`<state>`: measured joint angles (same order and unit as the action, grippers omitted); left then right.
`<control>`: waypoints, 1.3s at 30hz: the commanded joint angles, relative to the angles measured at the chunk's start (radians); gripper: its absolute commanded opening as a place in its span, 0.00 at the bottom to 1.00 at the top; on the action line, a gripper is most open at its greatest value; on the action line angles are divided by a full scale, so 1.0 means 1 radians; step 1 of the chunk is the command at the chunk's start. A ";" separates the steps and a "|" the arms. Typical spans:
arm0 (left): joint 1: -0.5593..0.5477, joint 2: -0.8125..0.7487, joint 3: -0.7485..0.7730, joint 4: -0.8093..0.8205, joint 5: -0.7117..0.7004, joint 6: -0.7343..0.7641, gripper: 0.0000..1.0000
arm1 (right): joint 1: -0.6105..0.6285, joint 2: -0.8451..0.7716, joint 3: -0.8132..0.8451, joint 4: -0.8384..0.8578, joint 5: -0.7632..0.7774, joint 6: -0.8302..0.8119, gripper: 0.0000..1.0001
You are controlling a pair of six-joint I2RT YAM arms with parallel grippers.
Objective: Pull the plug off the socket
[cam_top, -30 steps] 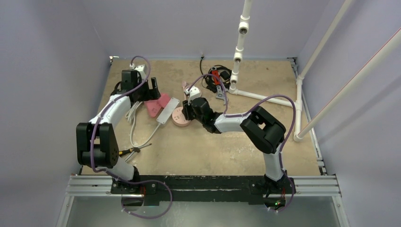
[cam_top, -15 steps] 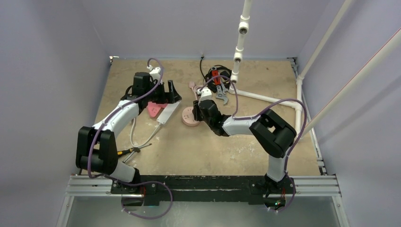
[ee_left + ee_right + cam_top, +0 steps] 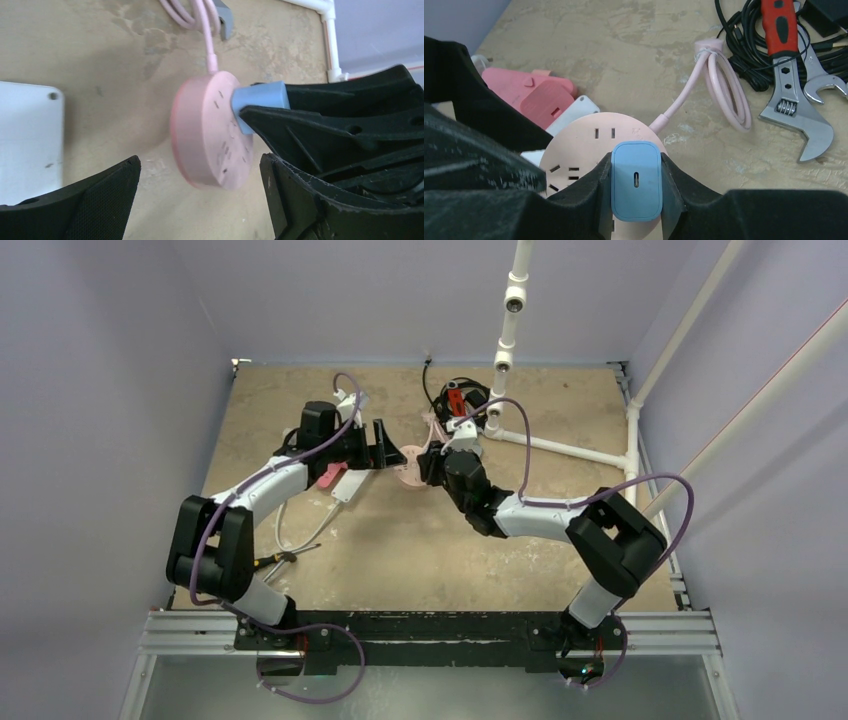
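Note:
The light-blue plug (image 3: 635,180) sits in the face of the round pink socket (image 3: 579,145). My right gripper (image 3: 635,167) is shut on the plug, one finger on each side. In the left wrist view the socket (image 3: 207,135) is tilted on edge with a shadow beneath it, and the plug (image 3: 257,97) sticks out into the right gripper's black fingers (image 3: 325,130). My left gripper (image 3: 199,165) is open, its fingers either side of the socket's near edge without touching. From above, the socket (image 3: 410,458) lies between the left gripper (image 3: 385,445) and the right gripper (image 3: 432,462).
The socket's coiled pink cord (image 3: 724,95) trails behind it. A white power strip (image 3: 345,483) and a pink blocky object (image 3: 539,95) lie to the left. A wrench (image 3: 796,110) and black cables (image 3: 749,45) lie at the back right. White pipes (image 3: 505,350) stand there too.
My right gripper carried the plug and socket away from the power strip toward the back middle. My left gripper swung right and now faces the socket, open.

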<state>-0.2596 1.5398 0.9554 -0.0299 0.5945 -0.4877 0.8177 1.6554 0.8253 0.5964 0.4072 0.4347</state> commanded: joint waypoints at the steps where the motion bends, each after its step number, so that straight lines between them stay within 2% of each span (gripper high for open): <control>1: -0.048 0.003 -0.007 0.087 0.073 -0.034 0.88 | -0.003 -0.055 -0.020 0.145 0.036 0.028 0.00; 14: -0.055 0.033 -0.020 0.137 0.122 -0.089 0.88 | -0.003 -0.152 -0.089 0.227 0.048 0.006 0.00; 17: -0.056 0.041 -0.033 0.185 0.167 -0.127 0.84 | -0.003 -0.160 -0.096 0.241 0.050 -0.002 0.00; 20: -0.056 0.047 -0.051 0.244 0.207 -0.172 0.70 | -0.003 -0.160 -0.097 0.249 0.050 -0.013 0.00; 26: -0.058 0.046 -0.059 0.273 0.223 -0.196 0.48 | -0.003 -0.152 -0.094 0.258 0.027 -0.031 0.00; 34: -0.057 0.057 -0.058 0.259 0.209 -0.193 0.03 | -0.003 -0.125 -0.080 0.252 -0.042 -0.036 0.00; 35: -0.057 0.057 -0.057 0.252 0.203 -0.188 0.00 | -0.003 -0.125 -0.080 0.253 -0.047 -0.035 0.00; 39: -0.057 0.060 -0.056 0.246 0.196 -0.184 0.00 | -0.009 -0.120 -0.081 0.253 -0.043 -0.027 0.00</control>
<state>-0.3092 1.5932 0.9009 0.1898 0.7765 -0.6971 0.8124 1.5501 0.7174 0.7273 0.3973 0.4084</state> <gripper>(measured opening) 0.322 0.349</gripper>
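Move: The socket hangs from the blue plug in the right fingers. Its middle is about 6 cm right of the open left hand, 1 cm ahead and 3 cm below; from the right hand it is roughly 4 cm left, 1 cm ahead and 1 cm down. Some 13 cm below the left hand, the white power strip lies 7 cm left and 5 cm back. The adjustable wrench is about 10 cm ahead and 8 cm right of the right hand, 13 cm below. To the right and a little back, the left hand travels about 5 cm in to the socket, rolling its left side down some 15 degrees, then closes its wide-open fingers to pinch the near rim across the disc's thickness. The right hand keeps its grip on the plug, first rising about 3 cm and easing slightly right and back as its fingertips tip up a little, then holding still. ##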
